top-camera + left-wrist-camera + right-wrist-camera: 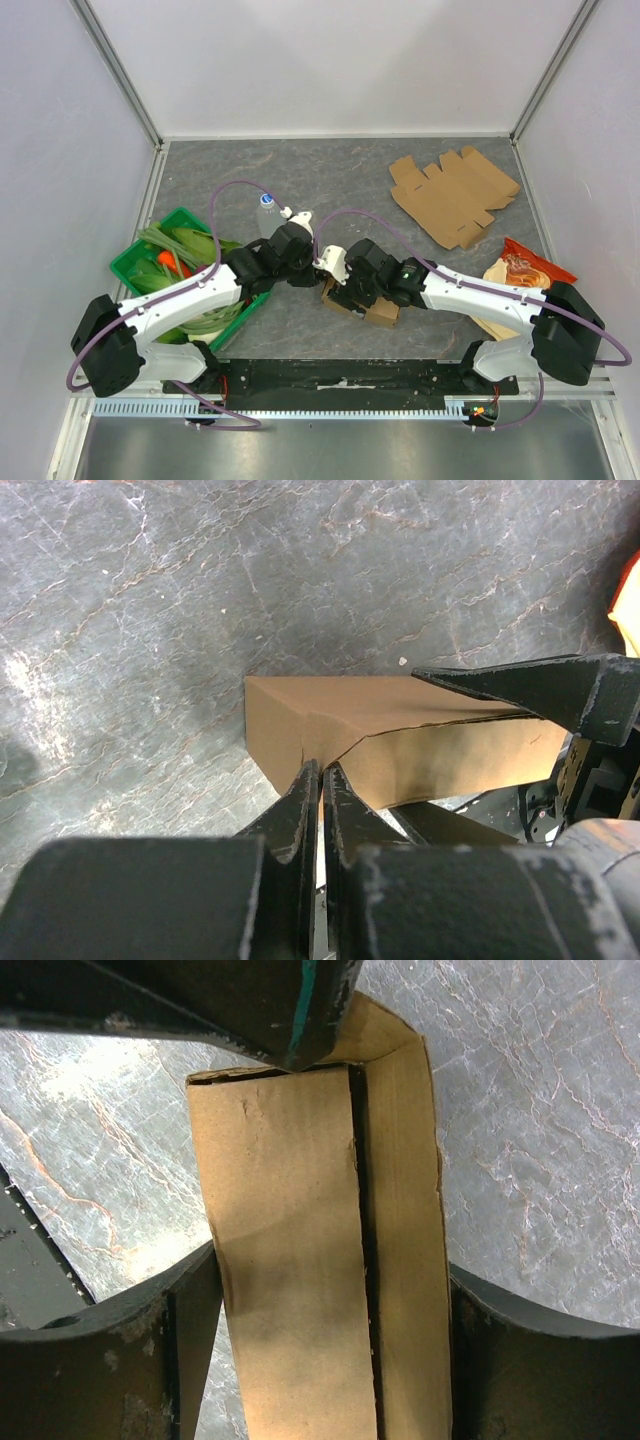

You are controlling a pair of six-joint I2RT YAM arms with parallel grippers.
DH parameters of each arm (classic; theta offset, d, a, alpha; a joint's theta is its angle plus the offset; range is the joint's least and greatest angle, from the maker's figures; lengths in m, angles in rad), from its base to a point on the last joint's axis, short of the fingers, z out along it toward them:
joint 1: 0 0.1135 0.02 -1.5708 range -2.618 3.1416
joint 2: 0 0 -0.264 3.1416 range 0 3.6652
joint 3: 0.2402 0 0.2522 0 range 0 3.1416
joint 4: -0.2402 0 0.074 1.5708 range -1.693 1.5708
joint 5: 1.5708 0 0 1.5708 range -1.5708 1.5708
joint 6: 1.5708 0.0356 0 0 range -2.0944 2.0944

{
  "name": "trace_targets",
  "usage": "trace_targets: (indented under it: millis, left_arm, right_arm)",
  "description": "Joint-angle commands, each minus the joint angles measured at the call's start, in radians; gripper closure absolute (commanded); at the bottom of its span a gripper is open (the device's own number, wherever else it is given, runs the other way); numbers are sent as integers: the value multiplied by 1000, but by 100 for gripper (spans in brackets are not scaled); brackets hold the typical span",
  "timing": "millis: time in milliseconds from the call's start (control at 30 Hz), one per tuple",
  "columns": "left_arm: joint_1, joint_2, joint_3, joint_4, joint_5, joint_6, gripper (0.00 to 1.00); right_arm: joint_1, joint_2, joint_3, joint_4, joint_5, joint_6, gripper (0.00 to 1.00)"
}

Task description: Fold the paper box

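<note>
The paper box [378, 313] is a brown cardboard box, partly folded, held up above the grey table in front of the arm bases. My right gripper [330, 1350] spans its width, one finger against each long side, so it is shut on the box [290, 1260]. Along the top, the lid panel meets a narrower strip at a dark seam. My left gripper [320, 775] is shut, its fingertips pressed together against the near edge of the box [400, 730], where the lid dips. In the top view both grippers meet over the box, left [318, 274] and right [352, 292].
A flat unfolded cardboard blank [455, 195] lies at the back right. An orange snack bag [522, 270] sits to the right. To the left stands a green basket [128, 258] of vegetables, with a small bottle [267, 212] behind it.
</note>
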Motion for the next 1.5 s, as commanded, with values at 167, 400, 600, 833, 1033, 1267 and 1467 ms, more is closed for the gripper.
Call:
trace_targets:
  millis: [167, 400, 600, 833, 1033, 1267, 1467]
  left_arm:
    - [-38, -36, 101, 36, 141, -42, 98]
    - [-19, -31, 9, 134, 199, -162, 98]
    - [-21, -62, -65, 134, 161, -170, 98]
    - [-29, -88, -149, 119, 118, -91, 98]
    - [-29, -85, -208, 152, 91, -99, 98]
    - [-30, -86, -183, 103, 25, -67, 98]
    - [-30, -85, -133, 91, 26, -41, 98]
  right_arm:
    - [-3, 40, -8, 21, 19, 21, 22]
    - [-3, 51, -2, 31, 51, 30, 18]
    - [-3, -6, -17, 73, 122, 67, 9]
    - [-3, -57, -21, 87, 154, 142, 2]
    - [-3, -90, -30, 97, 162, 202, 2]
    - [-12, -227, 48, -82, 225, 350, 2]
    - [-79, -363, 156, -318, 266, 486, 2]
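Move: The left hand's shut fingertips are at the box's upper left end; the box's middle lies about 10 cm to its right, 4 cm back and 4 cm below. The bottle stands some 10 cm left of that hand and 10 cm ahead. The right hand straddles the box, whose middle is about 3 cm to its right, 2 cm back and 2 cm lower; the flat cardboard lies roughly 22 cm ahead and 23 cm right of it. Right hand opens, rises about 9 cm off the box; shut left fingers go back and down beside it. ##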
